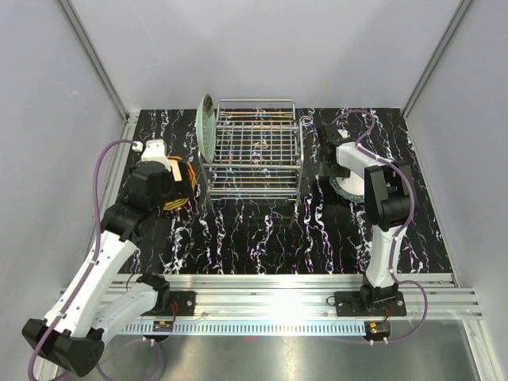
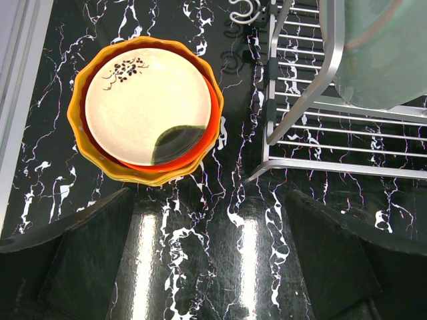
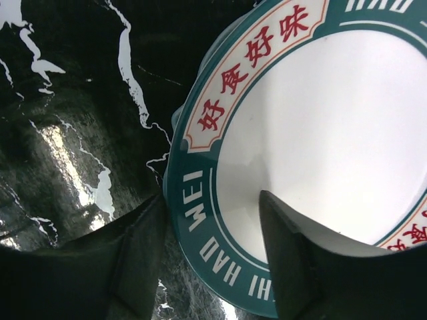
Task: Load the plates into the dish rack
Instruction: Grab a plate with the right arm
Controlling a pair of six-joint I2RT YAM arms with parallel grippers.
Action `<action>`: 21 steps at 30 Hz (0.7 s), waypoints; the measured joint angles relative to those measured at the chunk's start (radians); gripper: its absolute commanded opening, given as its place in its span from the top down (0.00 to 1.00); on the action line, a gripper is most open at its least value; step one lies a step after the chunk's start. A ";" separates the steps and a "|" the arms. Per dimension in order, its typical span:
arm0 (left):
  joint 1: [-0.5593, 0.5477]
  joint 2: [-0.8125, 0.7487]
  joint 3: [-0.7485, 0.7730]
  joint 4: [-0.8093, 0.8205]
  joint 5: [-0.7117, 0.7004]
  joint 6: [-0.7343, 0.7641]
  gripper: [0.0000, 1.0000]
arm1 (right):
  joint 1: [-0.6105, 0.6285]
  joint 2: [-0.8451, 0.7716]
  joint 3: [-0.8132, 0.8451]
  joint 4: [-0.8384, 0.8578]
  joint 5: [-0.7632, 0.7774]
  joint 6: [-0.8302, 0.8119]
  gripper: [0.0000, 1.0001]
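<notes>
The chrome dish rack (image 1: 255,151) stands at the middle back, with a mint green plate (image 1: 207,127) upright at its left end. A stack of plates (image 2: 147,110) lies left of the rack, a cream plate on top of red-orange and orange ones. My left gripper (image 2: 208,193) hangs open high above this stack, with nothing between its fingers. Right of the rack a teal-rimmed white plate (image 3: 320,133) lies on the table. My right gripper (image 3: 212,199) is open astride its left rim, one finger (image 3: 133,253) outside the edge and the other over the white face.
The black marbled table (image 1: 262,238) ends in aluminium rails at the near edge, and white walls enclose the sides and back. A small wire hook (image 2: 243,13) lies by the rack's corner. The rack's rail (image 2: 313,87) stands close to the right of my left gripper.
</notes>
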 measured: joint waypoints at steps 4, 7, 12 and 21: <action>0.000 0.000 0.000 0.000 0.000 0.000 0.01 | 0.013 0.001 0.003 0.004 0.019 -0.010 0.51; 0.000 0.000 0.000 0.000 0.000 0.000 0.01 | 0.030 0.002 0.005 0.007 0.037 -0.018 0.60; 0.000 0.000 0.000 0.000 0.000 0.000 0.01 | 0.057 0.007 0.019 0.002 0.064 -0.023 0.72; 0.000 0.000 0.000 0.000 0.000 0.000 0.01 | 0.097 0.012 0.069 -0.014 0.075 -0.024 0.85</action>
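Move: The green-rimmed plate, on top of its stack, has its left rim right at the right fingers; its middle lies about 6 cm to their right, 2 cm ahead and 1 cm lower. The lower plates sit almost straight beneath it, their middle some 3 cm below the hand. The dish rack's middle is roughly 21 cm left and 4 cm ahead, about 6 cm higher. From the left hand, the green-rimmed plate is about 43 cm right, 14 cm ahead and 22 cm down. The green-rimmed plate's left rim stays between the right hand's two fingers, one outside the edge and one over the inner face, as they close from about two-thirds to just over a third open. Meanwhile the hand draws left some 3.5 cm towards the rack, rising about 2 cm and edging slightly forward late on, dragging the plate by its rim across the stack. ##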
